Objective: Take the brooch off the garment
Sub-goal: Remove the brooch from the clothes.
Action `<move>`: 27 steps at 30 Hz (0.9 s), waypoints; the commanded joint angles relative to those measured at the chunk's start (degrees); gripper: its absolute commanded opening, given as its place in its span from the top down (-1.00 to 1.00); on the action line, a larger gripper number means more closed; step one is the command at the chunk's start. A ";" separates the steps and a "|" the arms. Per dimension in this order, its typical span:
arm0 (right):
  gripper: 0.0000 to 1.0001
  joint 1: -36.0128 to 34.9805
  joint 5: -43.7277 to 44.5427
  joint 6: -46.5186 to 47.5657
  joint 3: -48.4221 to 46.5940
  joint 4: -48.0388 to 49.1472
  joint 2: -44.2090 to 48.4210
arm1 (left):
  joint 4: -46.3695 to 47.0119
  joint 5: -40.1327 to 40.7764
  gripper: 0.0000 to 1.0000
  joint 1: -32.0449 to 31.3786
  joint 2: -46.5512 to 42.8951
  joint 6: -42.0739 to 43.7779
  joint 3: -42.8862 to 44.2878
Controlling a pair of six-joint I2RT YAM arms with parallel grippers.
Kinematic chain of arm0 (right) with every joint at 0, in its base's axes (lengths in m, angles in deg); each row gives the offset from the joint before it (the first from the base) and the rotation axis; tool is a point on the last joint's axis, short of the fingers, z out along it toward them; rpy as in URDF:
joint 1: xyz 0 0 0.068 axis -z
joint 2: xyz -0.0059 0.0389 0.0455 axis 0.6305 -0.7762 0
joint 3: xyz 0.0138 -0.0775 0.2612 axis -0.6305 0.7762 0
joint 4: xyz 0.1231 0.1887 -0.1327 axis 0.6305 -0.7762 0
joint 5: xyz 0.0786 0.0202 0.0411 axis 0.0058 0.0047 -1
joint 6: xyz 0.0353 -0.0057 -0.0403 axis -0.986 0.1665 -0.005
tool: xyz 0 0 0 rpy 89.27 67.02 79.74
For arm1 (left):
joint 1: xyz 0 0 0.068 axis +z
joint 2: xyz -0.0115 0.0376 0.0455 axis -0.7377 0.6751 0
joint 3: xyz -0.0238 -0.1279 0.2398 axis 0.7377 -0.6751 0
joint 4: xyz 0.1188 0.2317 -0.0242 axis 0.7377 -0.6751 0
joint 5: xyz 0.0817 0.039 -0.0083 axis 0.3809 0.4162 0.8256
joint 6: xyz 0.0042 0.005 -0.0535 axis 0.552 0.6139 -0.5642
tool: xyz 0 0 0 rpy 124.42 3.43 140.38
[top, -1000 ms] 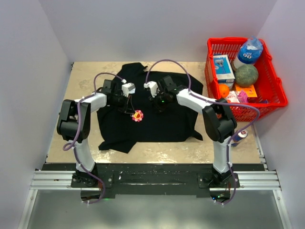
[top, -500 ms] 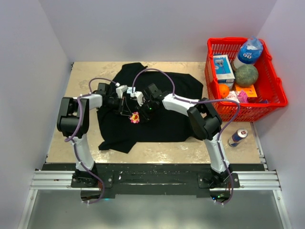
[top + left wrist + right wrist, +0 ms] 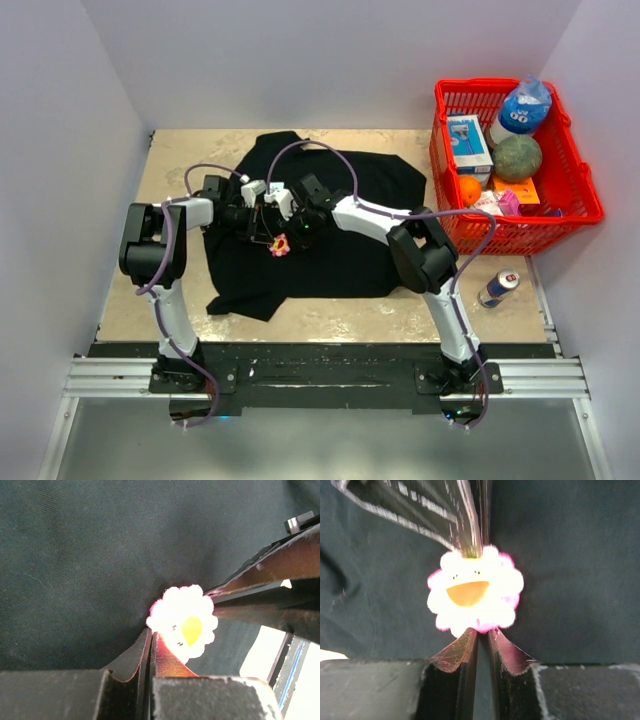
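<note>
The brooch (image 3: 280,244), a small pink-rimmed flower with a yellow centre, sits on the black garment (image 3: 350,250) spread over the table. Both grippers meet at it. My left gripper (image 3: 268,238) comes in from the left. In the left wrist view its fingers are pressed together (image 3: 151,636), tips against the brooch's (image 3: 184,625) lower left edge. My right gripper (image 3: 295,232) comes from the right. In the right wrist view its jaws (image 3: 483,632) are nearly together, nipping the lower rim of the brooch (image 3: 475,592). The left fingers (image 3: 470,535) touch its top.
A red basket (image 3: 480,84) at the back right holds a bottle, a box, a green ball and an orange. A drink can (image 3: 499,287) lies on the tan table (image 3: 180,160) near the right arm. White walls close in the sides and back.
The right arm swung left across the garment to the brooch. The brooch and left gripper shifted slightly left and toward the front. The right jaws widened a little, then narrowed on the brooch's rim.
</note>
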 commanded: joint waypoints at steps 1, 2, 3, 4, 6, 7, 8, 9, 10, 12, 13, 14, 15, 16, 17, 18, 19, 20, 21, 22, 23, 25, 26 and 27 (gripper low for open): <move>0.63 -0.91 1.73 0.17 -5.26 1.53 -0.62 | -0.48 2.55 1.00 0.58 1.34 2.72 0.58; 0.64 -1.00 1.47 -0.18 -6.31 1.62 -0.53 | -0.39 2.73 0.99 0.58 1.25 2.55 0.58; 0.64 -1.00 1.21 -0.35 -6.67 1.62 -0.27 | -0.30 3.34 0.77 0.58 1.08 2.29 0.49; 0.64 -0.91 0.25 -0.53 -6.85 1.70 -0.10 | -0.21 3.61 0.67 0.58 0.99 1.68 0.58; 0.64 -1.00 -0.72 -1.23 -7.38 1.88 -0.01 | 0.57 3.44 0.46 0.85 0.38 0.80 0.49; 0.64 -1.09 -0.90 -1.58 -7.72 2.14 -0.35 | 0.75 3.43 0.40 0.94 0.03 -0.43 0.49; 0.63 -1.09 -1.69 -2.20 -8.42 2.23 -0.44 | 1.62 3.35 0.35 1.46 -0.41 -1.40 0.49; 0.63 -1.26 -2.04 -2.46 -8.69 2.32 -0.62 | 1.98 3.26 0.28 1.72 -1.29 -2.36 0.32; 0.63 -1.44 -2.05 -2.73 -8.96 2.93 -1.06 | 2.25 3.35 0.26 1.99 -1.73 -3.42 0.40; 0.63 -1.79 -2.13 -2.99 -10.45 3.20 -1.93 | 1.37 4.22 0.22 2.34 -2.52 -3.69 0.84; 0.63 -1.97 -2.57 -3.17 -10.98 3.29 -2.46 | 0.85 4.49 0.21 2.34 -2.70 -3.52 0.93; 0.63 -2.05 -3.10 -3.86 -12.29 3.37 -3.51 | -0.55 4.75 0.21 2.34 -2.18 -3.08 1.10; 0.63 -2.14 -3.45 -4.13 -13.08 3.46 -3.96 | -1.17 5.19 0.24 2.26 -1.83 -2.90 1.37; 0.63 -2.40 -3.71 -4.31 -13.87 3.55 -4.31 | -1.53 5.45 0.26 2.25 -1.56 -3.34 1.37; 0.63 -2.49 -3.80 -4.66 -15.27 3.81 -4.75 | -1.27 5.72 0.27 2.25 -1.12 -3.69 1.20; 0.63 -2.76 -3.89 -4.92 -15.90 3.99 -5.01 | -0.92 5.63 0.27 2.17 -1.21 -3.95 0.50; 0.63 -3.02 -3.80 -5.10 -16.51 4.34 -5.19 | -0.48 5.37 0.28 1.91 -1.21 -4.13 0.23; 0.63 -3.11 -3.80 -5.19 -17.13 4.43 -5.37 | -0.13 5.19 0.28 1.64 -1.21 -4.22 0.05; 0.62 -3.11 -3.54 -5.28 -17.31 4.69 -5.54 | -0.04 5.19 0.28 1.55 -1.21 -4.31 0.05; 0.62 -3.11 -3.28 -5.37 -17.40 4.61 -5.54 | -0.04 5.19 0.28 1.55 -1.21 -4.74 0.05; 0.62 -3.11 -3.19 -5.28 -17.31 4.61 -5.89 | -0.04 5.45 0.28 1.55 -1.29 -4.92 0.14; 0.62 -3.20 -2.49 -5.28 -16.70 4.60 -6.07 | -0.39 6.33 0.29 1.73 -1.82 -4.66 0.23; 0.62 -3.11 -2.40 -5.37 -16.52 4.61 -6.33 | -1.17 7.03 0.28 1.81 -2.26 -4.48 0.31; 0.61 -3.11 -2.40 -5.45 -16.34 4.61 -6.42 | -1.62 7.21 0.28 1.99 -2.44 -4.31 0.40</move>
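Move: The brooch lies between the two grippers: its middle is about 2 cm to the right of the left hand and 1 cm nearer the base, roughly level with it. From the right hand it sits some 2 cm to the left and about 1 cm lower, level fore and aft. The black garment spreads under both, its middle about 5 cm ahead and 5 cm to the right of the right hand, some 2 cm down. Lift the brooch's rim with the right gripper, keeping its barely parted fingertips on it: ease upward first, then sweep left and up towards the left gripper, about 6 cm left and 5 cm up, slightly forward, fingers tipping up a little. Meanwhile part the shut left fingers to about a third and back that hand off some 2.5 cm to the left and forward, staying right beside the brooch. ##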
